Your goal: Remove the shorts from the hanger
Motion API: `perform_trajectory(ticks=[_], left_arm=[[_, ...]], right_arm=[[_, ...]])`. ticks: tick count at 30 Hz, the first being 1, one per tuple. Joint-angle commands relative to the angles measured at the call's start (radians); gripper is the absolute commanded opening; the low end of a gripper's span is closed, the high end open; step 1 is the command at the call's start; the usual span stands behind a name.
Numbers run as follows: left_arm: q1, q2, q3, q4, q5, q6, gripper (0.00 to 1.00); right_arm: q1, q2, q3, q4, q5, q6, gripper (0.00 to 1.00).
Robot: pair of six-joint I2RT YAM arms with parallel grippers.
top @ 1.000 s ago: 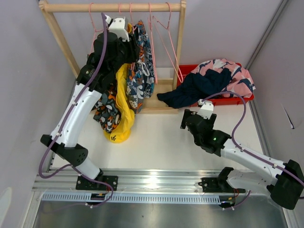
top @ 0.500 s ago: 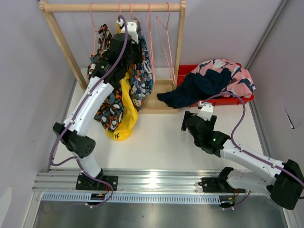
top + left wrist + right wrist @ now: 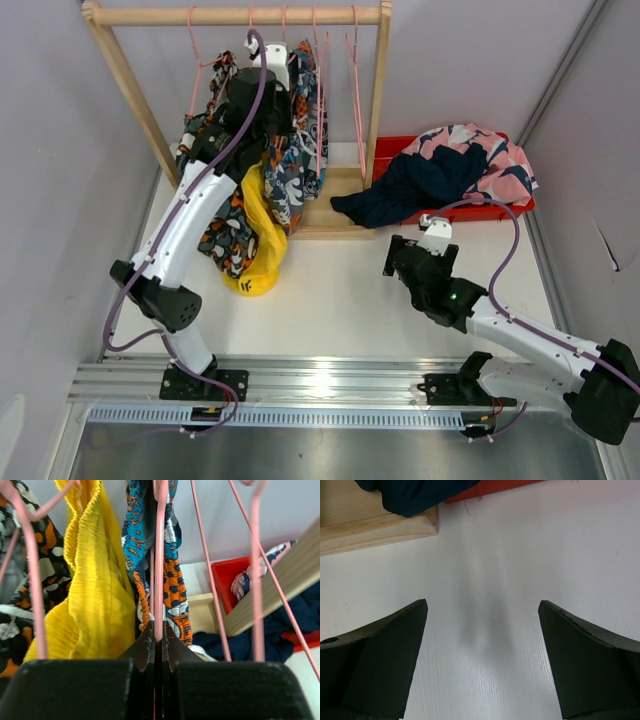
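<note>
Three pairs of shorts hang on pink hangers from the wooden rail (image 3: 150,15): orange-black-white camouflage (image 3: 222,235), yellow (image 3: 255,240) and blue-orange-white print (image 3: 302,150). My left gripper (image 3: 283,72) is up among them. In the left wrist view it (image 3: 160,630) is shut on the pink hanger wire (image 3: 160,555) in front of the blue-orange print shorts (image 3: 172,580), with the yellow shorts (image 3: 95,595) to the left. The navy shorts (image 3: 420,185) and the pink shorts (image 3: 490,150) lie in the red bin (image 3: 500,210). My right gripper (image 3: 400,255) (image 3: 482,630) is open and empty just above the table.
Two bare pink hangers (image 3: 355,90) hang at the rail's right end, next to the rack's right post (image 3: 378,90). The rack's wooden base (image 3: 375,527) and a navy fabric edge (image 3: 415,495) lie just ahead of the right gripper.
The left arm came down and moved right among the hangers, then its jaws shut on the pink hanger wire. The hanging shorts swung a little. The right arm stayed still.
</note>
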Motion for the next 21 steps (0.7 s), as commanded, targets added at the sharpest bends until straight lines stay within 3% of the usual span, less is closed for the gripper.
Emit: perform_trajectory(ticks=[1,4,9,11,15,19,21], left_arm=[[-0.02,-0.05,0.147,-0.064,-0.008,0.046,0.0],[-0.031,-0.056,0.308,-0.125,-0.023,0.072,0.0],[-0.039,-0.134,0.324,-0.175,-0.029,0.089,0.0],[-0.04,-0.211,0.258,-0.194,-0.012,0.074,0.0],[-0.059,-0.413,-0.032,-0.19,0.043,0.063,0.0],[-0.074,-0.671,-0.317,-0.224,0.072,0.034,0.0],[-0.075,-0.734,-0.354,-0.282,0.147,0.017,0.0]], right_arm=[[-0.003,-0.028,-0.013,0.028,0.043,0.031,1.0],[-0.001,-0.03,-0.007,0.042,0.043,0.02,0.99],[-0.002,-0.034,0.032,0.057,0.057,-0.052,1.0],[-0.002,-0.047,0.052,0.062,0.057,-0.078,0.99],[0.0,-0.083,0.112,0.061,0.031,-0.144,0.99],[0.015,-0.174,0.163,0.094,-0.124,-0.298,0.99],[0.02,-0.214,0.178,0.113,-0.211,-0.349,0.99]])
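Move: The left fingers are already shut on the hanger of the blue-and-orange shorts, which hang about 5 cm ahead and 14 cm below; the rail is some 5 cm ahead and 12 cm above. The yellow shorts are about 7 cm left and 5 cm ahead, two empty hangers about 8 cm and 16 cm right, both 5 cm ahead. From the open right hand, the blue-and-orange shorts lie roughly 20 cm ahead, 28 cm left and 12 cm above. Keep the left fingers shut on the hanger and lift it about 10 cm off the rail, easing back as it rises, then pull it swiftly back towards the robot and some to the left while sinking about 5 cm, about 20 cm back overall. Midway, start raising the right gripper some 9 cm, still wide open, tipping its fingers up and turning them left about 10 degrees. ##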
